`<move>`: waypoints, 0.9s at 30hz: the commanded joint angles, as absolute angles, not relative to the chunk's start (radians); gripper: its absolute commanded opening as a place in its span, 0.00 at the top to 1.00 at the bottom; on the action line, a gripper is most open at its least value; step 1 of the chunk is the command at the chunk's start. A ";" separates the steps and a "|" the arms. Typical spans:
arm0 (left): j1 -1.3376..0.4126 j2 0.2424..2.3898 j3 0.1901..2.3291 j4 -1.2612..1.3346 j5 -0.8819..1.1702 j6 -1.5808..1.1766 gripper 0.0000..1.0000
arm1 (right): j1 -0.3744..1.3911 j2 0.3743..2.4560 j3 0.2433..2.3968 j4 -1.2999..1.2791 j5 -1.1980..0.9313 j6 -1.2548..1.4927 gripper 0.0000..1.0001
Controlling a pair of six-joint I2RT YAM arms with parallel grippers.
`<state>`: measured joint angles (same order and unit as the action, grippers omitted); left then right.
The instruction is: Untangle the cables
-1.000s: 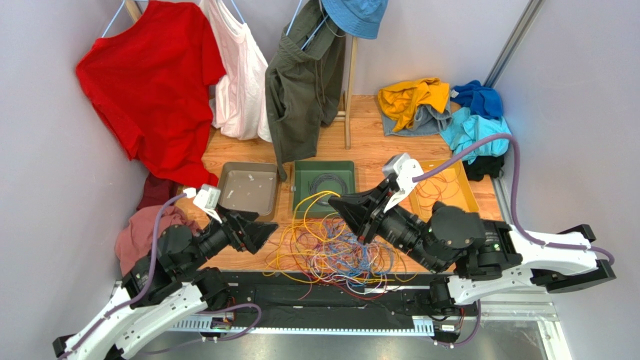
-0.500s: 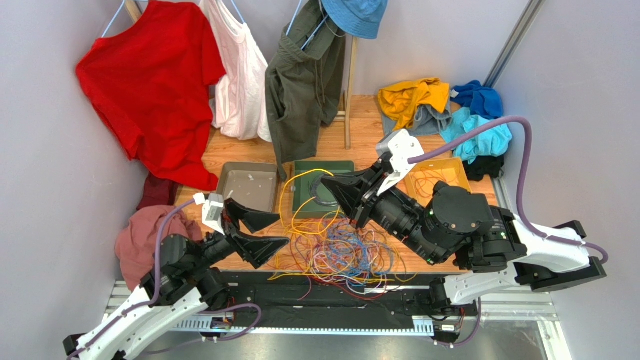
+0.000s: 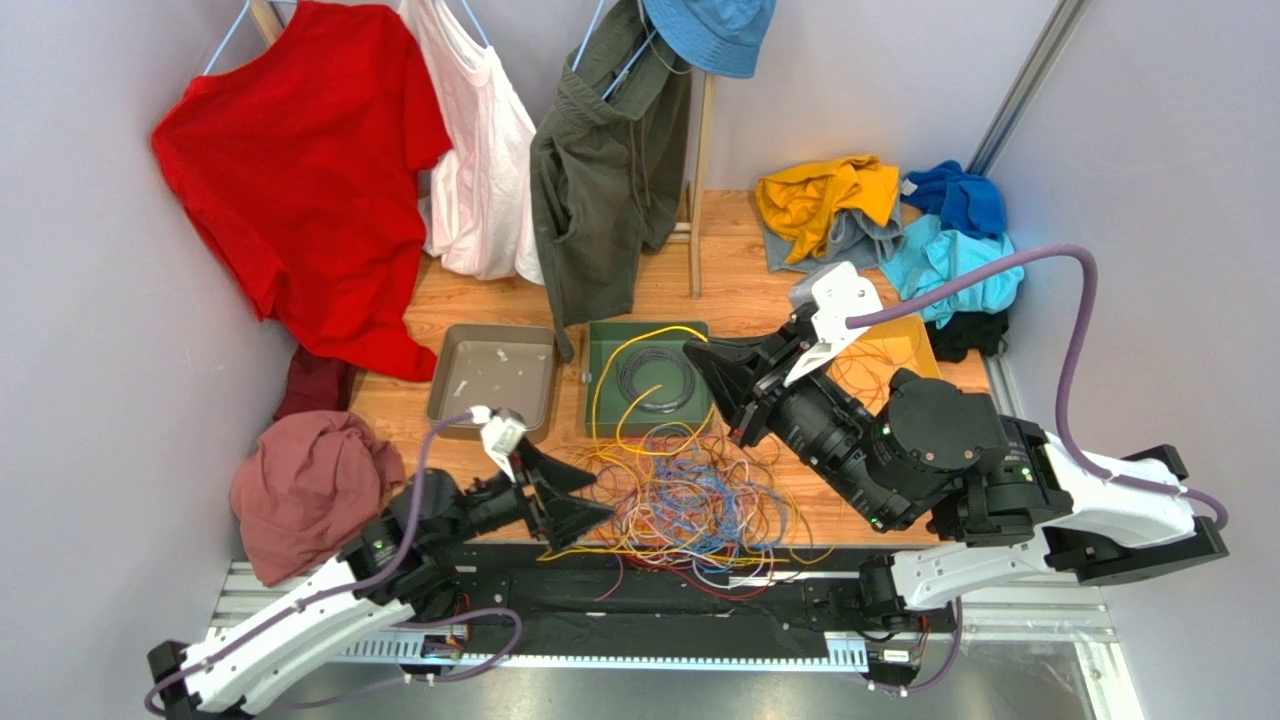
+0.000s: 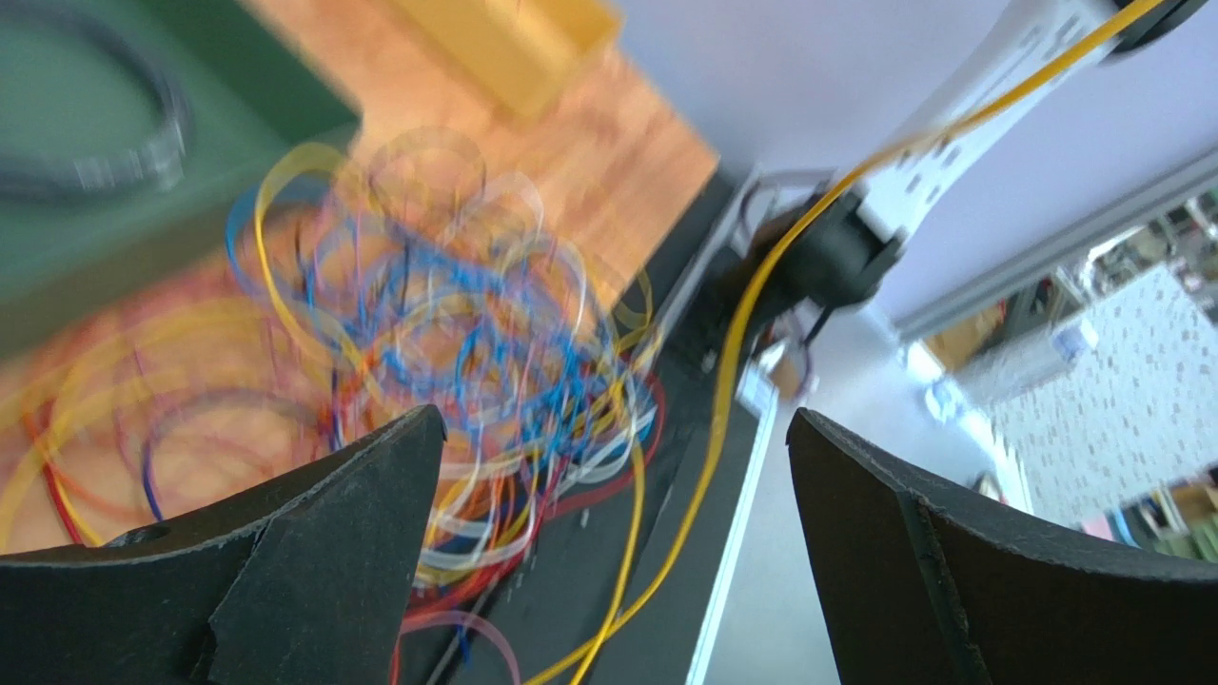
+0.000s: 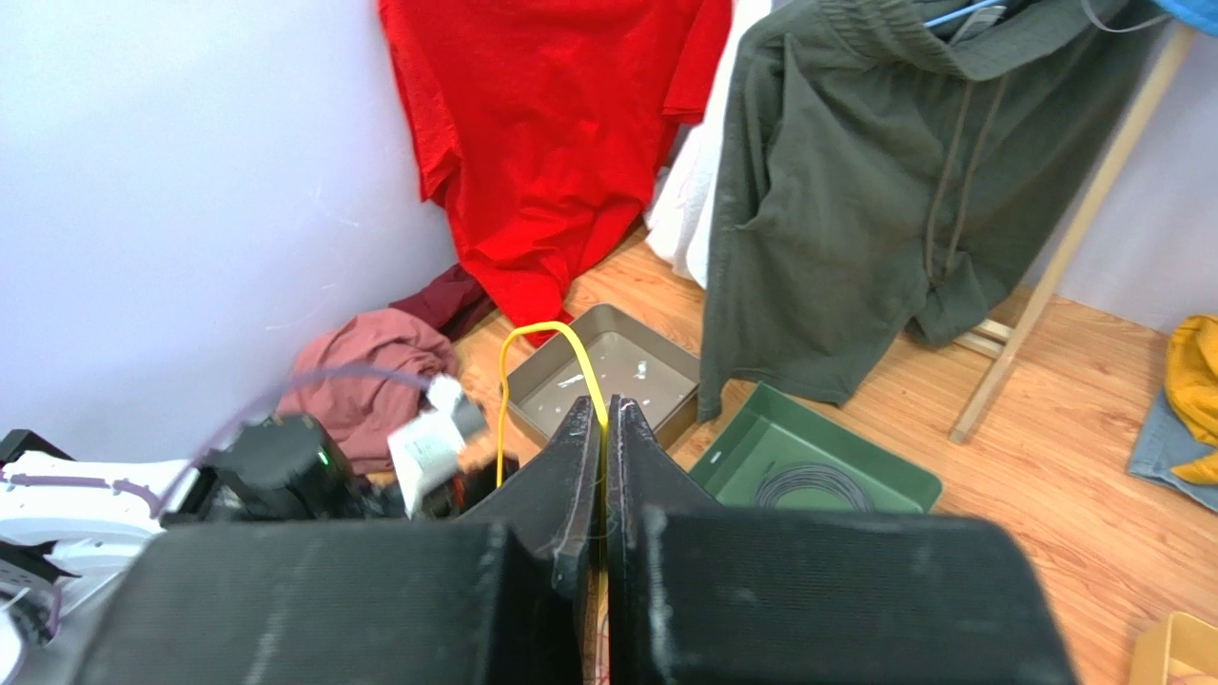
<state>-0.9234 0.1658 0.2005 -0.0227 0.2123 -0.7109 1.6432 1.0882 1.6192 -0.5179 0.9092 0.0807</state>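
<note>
The cables (image 3: 684, 507) lie in a tangle of yellow, orange, blue, purple, red and white loops at the near middle of the table. My right gripper (image 3: 697, 357) is raised over the green tray and shut on a yellow cable (image 3: 643, 336). That strand arcs up out of the tangle. In the right wrist view it runs between the closed jaws (image 5: 601, 408) as a yellow loop (image 5: 538, 331). My left gripper (image 3: 598, 498) stands open at the tangle's left edge, holding nothing. In the left wrist view the gripper (image 4: 615, 418) frames the blurred cables (image 4: 443, 343) and the taut yellow cable (image 4: 744, 314).
A grey tray (image 3: 493, 375), a green tray (image 3: 601, 405) holding a dark coil, and a yellow tray (image 3: 902, 357) sit behind the tangle. Clothes hang at the back (image 3: 301, 165). A clothes pile (image 3: 887, 218) lies back right, and a pink cloth (image 3: 308, 480) left.
My right gripper has risen and drawn back to the right, pulling the yellow cable up from the tangle. The left arm stayed wide open and swung down toward the tangle's near left edge.
</note>
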 commanded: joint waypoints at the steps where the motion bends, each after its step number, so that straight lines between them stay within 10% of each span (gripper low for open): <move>1: -1.009 0.204 0.120 0.117 0.204 -0.755 0.01 | 1.631 1.068 1.594 -0.486 0.946 0.071 1.00; 18: -1.129 0.636 0.104 0.426 0.226 -0.672 0.13 | 1.594 1.085 1.572 -0.486 0.914 0.100 1.00; 27: -1.138 0.532 0.197 0.324 0.163 -0.672 1.00 | 1.595 1.054 1.559 -0.495 0.913 0.120 1.00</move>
<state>-1.1328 0.6933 0.0925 0.3618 0.2085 -0.6926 1.6001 1.0836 1.5673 -0.5156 0.9142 0.1005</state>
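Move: The hanging yellow cable is to be caught low down, about 3 cm back, 5 cm right and 9 cm below the open left hand. The tangle's middle lies roughly 4 cm ahead of that hand, 12 cm right and 18 cm down; the green tray's is some 26 cm ahead, 5 cm right and 18 cm down. From the right hand, already pinching this cable high up, that low stretch is about 7 cm back, 9 cm left and 37 cm below. The yellow cable hanging from the right hand gets a second hold: the left hand drops about 9 cm in two steps, with a slight rise between, while drawing right and back beside the tangle. Its fingertips dip and it turns clockwise, each a little over 10 degrees, and late on its wide-open fingers close on the cable. The right hand keeps its pinch, sinking about 2 cm. ##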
